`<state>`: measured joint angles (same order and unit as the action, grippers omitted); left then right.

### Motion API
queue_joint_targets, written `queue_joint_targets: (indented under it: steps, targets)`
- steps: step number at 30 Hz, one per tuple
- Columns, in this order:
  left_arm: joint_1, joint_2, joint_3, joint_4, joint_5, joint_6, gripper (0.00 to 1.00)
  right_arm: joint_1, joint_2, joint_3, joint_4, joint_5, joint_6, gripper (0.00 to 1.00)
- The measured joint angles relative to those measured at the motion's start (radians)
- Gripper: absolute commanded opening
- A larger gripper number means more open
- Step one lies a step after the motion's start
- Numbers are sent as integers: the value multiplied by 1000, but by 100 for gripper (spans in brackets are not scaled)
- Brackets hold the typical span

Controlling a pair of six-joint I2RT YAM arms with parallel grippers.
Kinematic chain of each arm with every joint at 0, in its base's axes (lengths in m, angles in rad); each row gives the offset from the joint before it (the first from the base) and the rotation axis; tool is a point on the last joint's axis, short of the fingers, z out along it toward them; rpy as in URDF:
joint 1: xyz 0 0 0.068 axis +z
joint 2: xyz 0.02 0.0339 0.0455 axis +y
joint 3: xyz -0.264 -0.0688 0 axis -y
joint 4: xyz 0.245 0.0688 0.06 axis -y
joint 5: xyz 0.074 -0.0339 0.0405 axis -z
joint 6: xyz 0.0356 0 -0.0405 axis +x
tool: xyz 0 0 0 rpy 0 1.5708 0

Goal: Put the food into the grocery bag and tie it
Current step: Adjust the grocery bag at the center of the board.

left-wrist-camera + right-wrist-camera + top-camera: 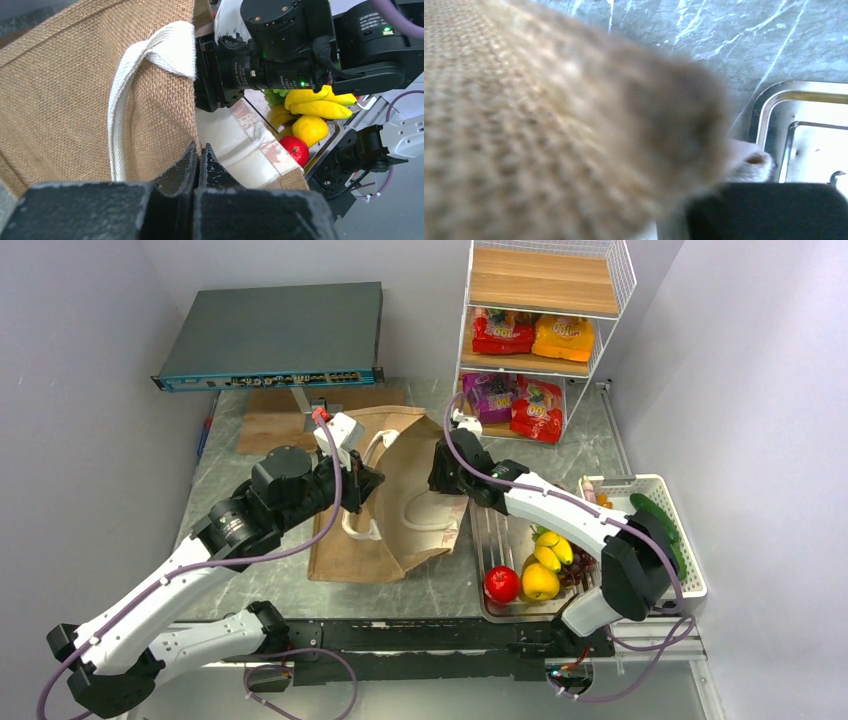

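Note:
The brown grocery bag [395, 510] lies in the middle of the table with its mouth toward the tray side. My left gripper [366, 485] is shut on its left rim; in the left wrist view the woven edge [165, 110] runs down into the closed jaws, beside a white handle [150, 55]. My right gripper [447, 478] is at the right rim. There blurred bag cloth [549, 125] fills much of the right wrist view, and only one dark finger [769, 210] shows. Food lies on the metal tray [492, 540]: red apple [502, 584], yellow fruit [540, 582], bananas [553, 548], grapes [580, 570].
A white basket [692, 550] with a green cucumber [660, 525] stands at the right edge. A wire shelf [540, 280] at the back holds red, orange and purple snack packets [503, 333]. A grey equipment box [270, 335] and a wooden board [275, 420] sit at the back left.

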<state>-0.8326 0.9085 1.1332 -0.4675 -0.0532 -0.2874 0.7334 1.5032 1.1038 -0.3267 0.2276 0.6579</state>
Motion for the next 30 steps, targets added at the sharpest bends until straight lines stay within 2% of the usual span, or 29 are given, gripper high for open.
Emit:
queue_joint_targets:
  steps: [5,15,24,30]
  targets:
    - [0,-4,0,1,3,13,0,0,21,0,15,3,8,0]
    - [1,-29,-41,19,-32,39,0,-6,3,0,34,-84,-8,0]
    - [1,-31,-92,68,-138,82,0,-7,-219,14,53,-210,-11,0]
    - [2,-6,-97,103,-188,94,0,-8,-302,24,65,-282,-10,0]
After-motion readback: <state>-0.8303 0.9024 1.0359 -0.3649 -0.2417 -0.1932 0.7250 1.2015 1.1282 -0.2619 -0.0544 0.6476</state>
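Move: Deep at the bag's right side, the right hand has the forward end of the bag's right handle practically between its half-closed fingers, perhaps 1 cm below its hand point. The steel tray's middle lies some 20 cm to its right, 5 cm back and 14 cm lower; the purple snack bag is about 26 cm ahead and 14 cm right. From the left hand, that handle is roughly 10 cm ahead, 12 cm right and 17 cm lower. Closing its fingers fully, the right hand pinches the bag's right handle near its forward end, then hoists it about 14 cm, drawing back some 5 cm with a slight drift left while its left side rolls up some 20 degrees. The left hand keeps its pinch on the left rim, easing about 3 cm forward and a couple of centimetres left and down, away from the right side of the bag. ##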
